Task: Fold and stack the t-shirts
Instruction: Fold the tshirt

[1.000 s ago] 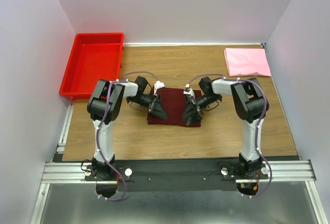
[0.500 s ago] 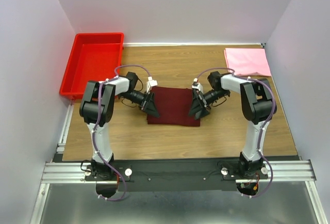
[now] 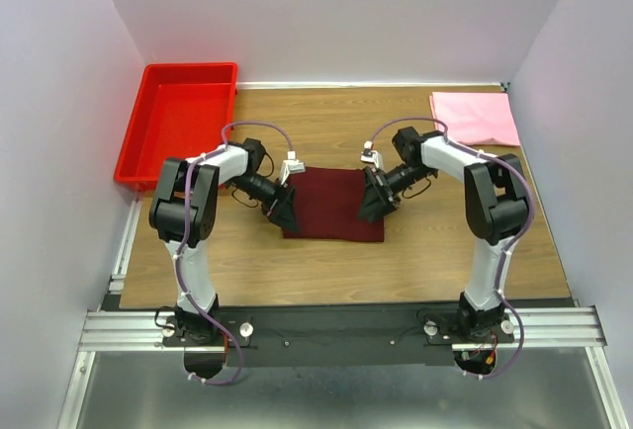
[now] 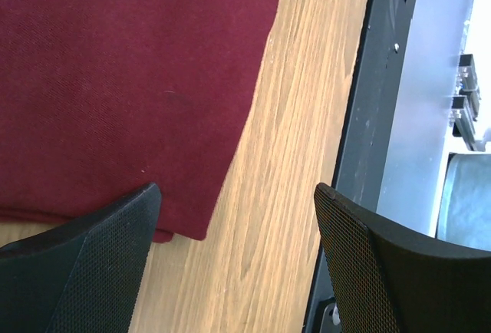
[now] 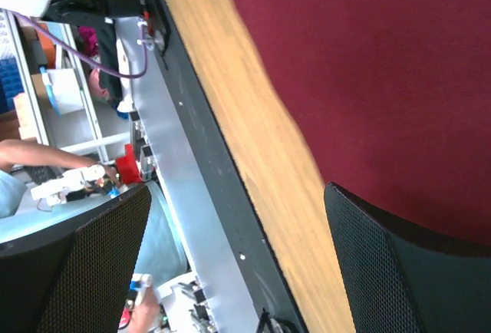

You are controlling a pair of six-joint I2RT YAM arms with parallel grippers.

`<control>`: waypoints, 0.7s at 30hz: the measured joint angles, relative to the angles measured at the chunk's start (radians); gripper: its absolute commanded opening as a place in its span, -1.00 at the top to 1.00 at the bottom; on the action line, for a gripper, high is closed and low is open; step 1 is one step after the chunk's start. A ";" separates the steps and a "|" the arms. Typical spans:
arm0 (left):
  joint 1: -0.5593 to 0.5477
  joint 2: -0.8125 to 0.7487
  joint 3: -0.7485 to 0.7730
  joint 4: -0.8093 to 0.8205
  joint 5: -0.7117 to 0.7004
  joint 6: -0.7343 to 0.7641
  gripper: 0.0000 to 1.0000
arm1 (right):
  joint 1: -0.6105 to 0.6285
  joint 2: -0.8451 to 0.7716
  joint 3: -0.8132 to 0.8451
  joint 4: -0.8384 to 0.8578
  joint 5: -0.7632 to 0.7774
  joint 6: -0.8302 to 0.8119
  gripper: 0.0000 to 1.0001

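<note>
A dark maroon t-shirt (image 3: pixel 333 205) lies folded into a flat rectangle at the middle of the table. My left gripper (image 3: pixel 285 209) hangs open at its left edge. In the left wrist view the maroon t-shirt (image 4: pixel 130 80) fills the upper left, with its corner between the spread fingers (image 4: pixel 84 264) of the left gripper (image 4: pixel 236 195). My right gripper (image 3: pixel 376 199) stands open over the shirt's right edge. In the right wrist view one finger (image 5: pixel 406 264) is above the maroon t-shirt (image 5: pixel 368 64), and the right gripper (image 5: pixel 236 191) holds nothing. A light pink t-shirt (image 3: pixel 474 119) lies folded at the far right corner.
A red plastic bin (image 3: pixel 178 123) stands at the far left, partly off the table (image 3: pixel 326 123). White walls close in the left, right and back. A black rail (image 3: pixel 336 322) with the arm bases runs along the near edge.
Both grippers have drawn apart from over the maroon shirt to its left and right edges, still open. The shirt lies where it was.
</note>
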 measured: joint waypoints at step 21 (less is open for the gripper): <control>0.056 -0.027 0.212 -0.028 -0.103 0.003 -0.79 | -0.047 -0.031 0.090 -0.060 0.096 -0.098 -1.00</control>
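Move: The folded dark-red t-shirt lies flat between the grippers. Its middle is about 11 cm to the left gripper's right, 3 cm ahead and some 2 cm lower. From the right gripper it is about 9 cm left, 1 cm ahead and roughly 5 cm below. The red bin sits about 22 cm ahead and 24 cm left of the left gripper; the pink t-shirt lies about 22 cm ahead and 23 cm right of the right gripper. Sweep the open left gripper forward about 6.5 cm, low along the dark-red t-shirt's left edge, then lift it some 4 cm, tilting it back about 10 degrees. Meanwhile dip the open right gripper some 4 cm towards the shirt's right side, easing 2 cm left, then raise it about 5 cm while drifting forward. Don't close either gripper. ##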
